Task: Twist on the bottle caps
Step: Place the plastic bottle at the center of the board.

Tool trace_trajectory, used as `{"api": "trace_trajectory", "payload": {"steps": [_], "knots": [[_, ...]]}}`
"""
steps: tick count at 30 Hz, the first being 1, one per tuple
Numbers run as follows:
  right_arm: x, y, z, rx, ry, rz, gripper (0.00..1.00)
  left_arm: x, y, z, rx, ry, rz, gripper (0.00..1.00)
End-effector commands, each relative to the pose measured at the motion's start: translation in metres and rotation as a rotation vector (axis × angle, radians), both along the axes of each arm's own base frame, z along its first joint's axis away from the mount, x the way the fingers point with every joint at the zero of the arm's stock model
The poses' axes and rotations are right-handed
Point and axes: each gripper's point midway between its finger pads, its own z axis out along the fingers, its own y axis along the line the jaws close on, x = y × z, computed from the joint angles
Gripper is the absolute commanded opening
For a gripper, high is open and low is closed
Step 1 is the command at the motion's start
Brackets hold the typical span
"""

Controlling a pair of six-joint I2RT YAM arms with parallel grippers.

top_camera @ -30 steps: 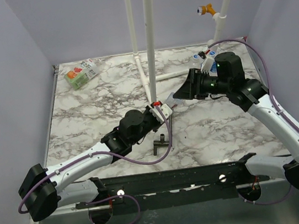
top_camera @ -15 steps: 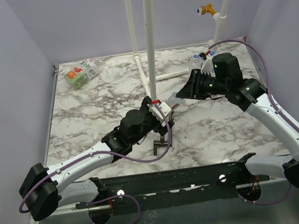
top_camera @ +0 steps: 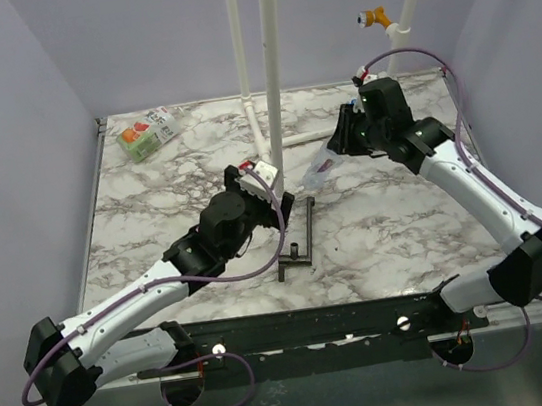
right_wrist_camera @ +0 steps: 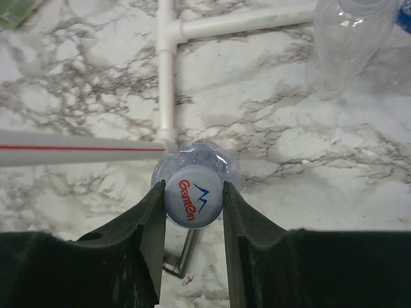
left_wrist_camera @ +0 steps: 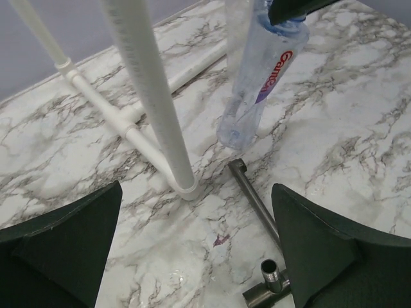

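Note:
My right gripper (right_wrist_camera: 192, 187) is shut on the white cap (right_wrist_camera: 192, 200) of a clear bottle (left_wrist_camera: 260, 83) with a red and blue label. The cap sits on the bottle's neck, and the bottle (top_camera: 319, 170) hangs tilted below the right gripper (top_camera: 336, 150), its base close to the marble. My left gripper (top_camera: 279, 200) stands wide open to the left of that bottle with nothing between its fingers. In the left wrist view the left gripper (left_wrist_camera: 196, 215) is over bare marble beside the pipe foot.
A black T-shaped metal tool (top_camera: 297, 245) lies just in front of the bottle. A white pipe frame (top_camera: 271, 72) rises at the middle back. A pack with a green, orange and red label (top_camera: 145, 136) lies far left. Another clear bottle (right_wrist_camera: 347, 32) lies behind the right gripper.
My left gripper has opened wide and drawn back to the left, off the bottle. The right arm has swung toward the back, and its gripper now holds the bottle by the cap.

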Motion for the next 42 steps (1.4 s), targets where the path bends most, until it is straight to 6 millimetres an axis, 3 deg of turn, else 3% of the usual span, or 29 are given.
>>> {"api": "trace_trajectory", "payload": {"steps": [1, 9, 18, 33, 42], "knots": [[0.045, -0.010, 0.002, -0.156, -0.111, -0.070, 0.01, 0.010, 0.039, 0.023, -0.091, 0.053, 0.196, 0.99], [0.097, 0.012, -0.022, -0.311, -0.149, -0.065, 0.00, 0.006, 0.071, 0.043, -0.174, 0.036, 0.258, 0.99], [0.129, 0.020, -0.052, -0.413, -0.131, -0.054, 0.01, 0.000, 0.082, 0.045, -0.176, 0.036, 0.262, 0.99], [0.136, 0.026, -0.080, -0.450, -0.074, -0.022, 0.14, 0.001, 0.084, 0.041, -0.168, 0.047, 0.260, 0.99], [0.132, 0.024, -0.085, -0.457, -0.064, -0.019, 0.38, 0.002, 0.082, 0.038, -0.165, 0.061, 0.253, 0.99]]}}
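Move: Ahead of the right hand, which holds the plastic bottle by its cap, the free spot at the board's centre lies about 13 cm farther out, 3 cm left and 26 cm down. The clear bottle stands some 11 cm right of that spot and 2 cm farther out; the upright pipe's foot is about 9 cm nearer and 10 cm left of it. From the left hand the spot is roughly 19 cm ahead, 11 cm right, 24 cm below. Swinging the held plastic bottle outward, the right hand goes forward about 13 cm while sinking 8 cm towards the board's centre, its left side dipping some 25 degrees to bring the bottle upright; it slows to a stop there, fingers still shut round the cap. Meanwhile the empty, open left hand backs off about 8 cm to its left and somewhat up, then waits. ##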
